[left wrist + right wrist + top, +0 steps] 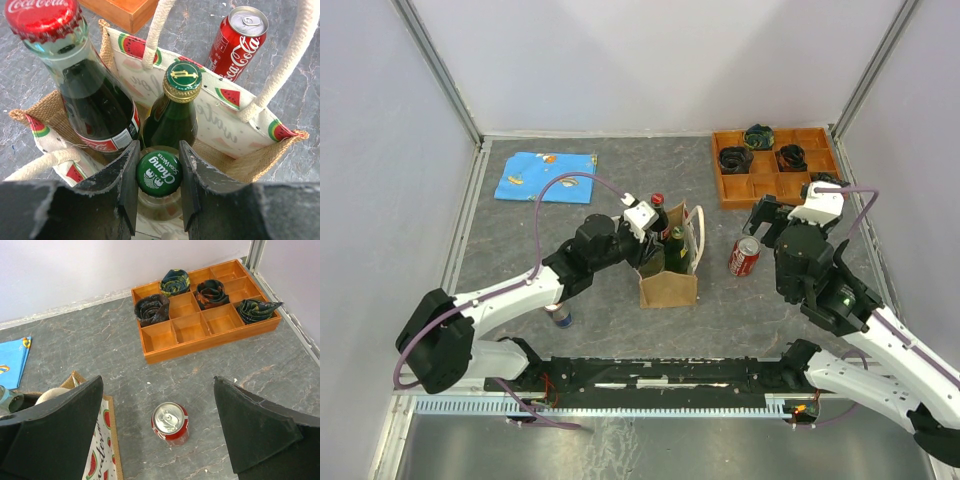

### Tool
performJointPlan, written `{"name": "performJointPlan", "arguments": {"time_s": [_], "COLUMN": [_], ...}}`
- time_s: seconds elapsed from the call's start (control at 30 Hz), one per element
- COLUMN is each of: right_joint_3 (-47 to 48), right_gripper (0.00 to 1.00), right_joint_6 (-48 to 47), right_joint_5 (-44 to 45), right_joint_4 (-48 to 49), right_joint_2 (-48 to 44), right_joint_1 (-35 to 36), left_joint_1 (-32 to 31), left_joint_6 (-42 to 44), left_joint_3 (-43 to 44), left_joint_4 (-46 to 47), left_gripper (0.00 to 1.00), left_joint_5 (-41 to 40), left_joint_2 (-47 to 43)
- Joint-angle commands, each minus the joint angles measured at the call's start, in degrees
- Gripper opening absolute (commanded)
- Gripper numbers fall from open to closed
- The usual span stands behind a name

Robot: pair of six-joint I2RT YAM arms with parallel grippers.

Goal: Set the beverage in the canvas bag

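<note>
The canvas bag (670, 285) stands mid-table, tan with rope handles and a white watermelon panel (235, 125). Inside it stand a Coca-Cola glass bottle (95, 100) and a dark green bottle (182, 80). My left gripper (159, 175) reaches into the bag from above, shut on the green cap of a clear soda water bottle (159, 173), with both pads touching the cap. A red Coca-Cola can (170, 422) stands upright on the table just right of the bag. My right gripper (158, 390) hovers above it, wide open and holding nothing.
An orange compartment tray (210, 342) with several rolled ties sits at the back right. A blue cloth (545, 176) lies at the back left. A small bottle (559, 317) stands near the left arm. Walls enclose the table on three sides.
</note>
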Motion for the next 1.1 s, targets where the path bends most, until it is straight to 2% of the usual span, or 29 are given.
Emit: {"name": "performJointPlan", "arguments": {"time_s": [0.0, 0.43, 0.5, 0.63, 0.73, 0.9, 1.07], "right_joint_3": [-0.6, -0.5, -0.4, -0.4, -0.3, -0.4, -0.3], "right_gripper": [0.99, 0.99, 0.99, 0.99, 0.99, 0.99, 0.99], "right_joint_6": [0.5, 0.8, 0.8, 0.8, 0.7, 0.9, 1.2], "right_joint_5": [1.8, 1.8, 1.8, 1.7, 1.7, 1.6, 1.5], "right_joint_4": [0.3, 0.3, 0.3, 0.1, -0.1, -0.1, -0.6], "right_joint_2": [-1.2, -0.7, -0.6, -0.8, -0.8, -0.8, -1.0], "right_joint_1": [-0.3, -0.4, -0.3, -0.4, -0.4, -0.4, -0.3], "left_joint_1": [-0.5, -1.3, -1.2, -1.3, -1.2, -1.3, -1.4], "left_joint_6": [2.6, 4.1, 4.3, 4.3, 4.1, 3.5, 2.5], "left_joint_3": [-0.4, -5.1, -5.0, -3.9, -2.7, -1.7, 0.8], "left_joint_4": [14.0, 17.4, 17.4, 15.9, 14.4, 12.2, 6.6], "left_gripper": [0.03, 0.03, 0.11, 0.42, 0.55, 0.65, 0.67], "left_joint_5": [-1.3, -2.3, -2.4, -2.8, -2.9, -2.8, -2.4], "left_joint_2": [-1.0, 0.0, 0.2, -0.1, -0.5, -2.2, -7.0]}}
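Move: My left hand still pinches the clear bottle by its capped neck over the canvas bag; the bag's middle lies about 4 cm ahead, 5 cm right and 10 cm below it. The green bottle is about 4 cm ahead and 6 cm right, the cola bottle 10 cm ahead and 2 cm right, the Coke can outside about 6 cm ahead and 23 cm right. From my right hand the bag is roughly 15 cm left, 5 cm ahead and 22 cm below. With my left hand I ease the clear bottle the last 1.5 cm or so down into the bag's near left part, beside the green bottle. There I open the fingers to let go of its cap and neck, then lift straight up about 3 cm, the fingertips tipping slightly upward. ##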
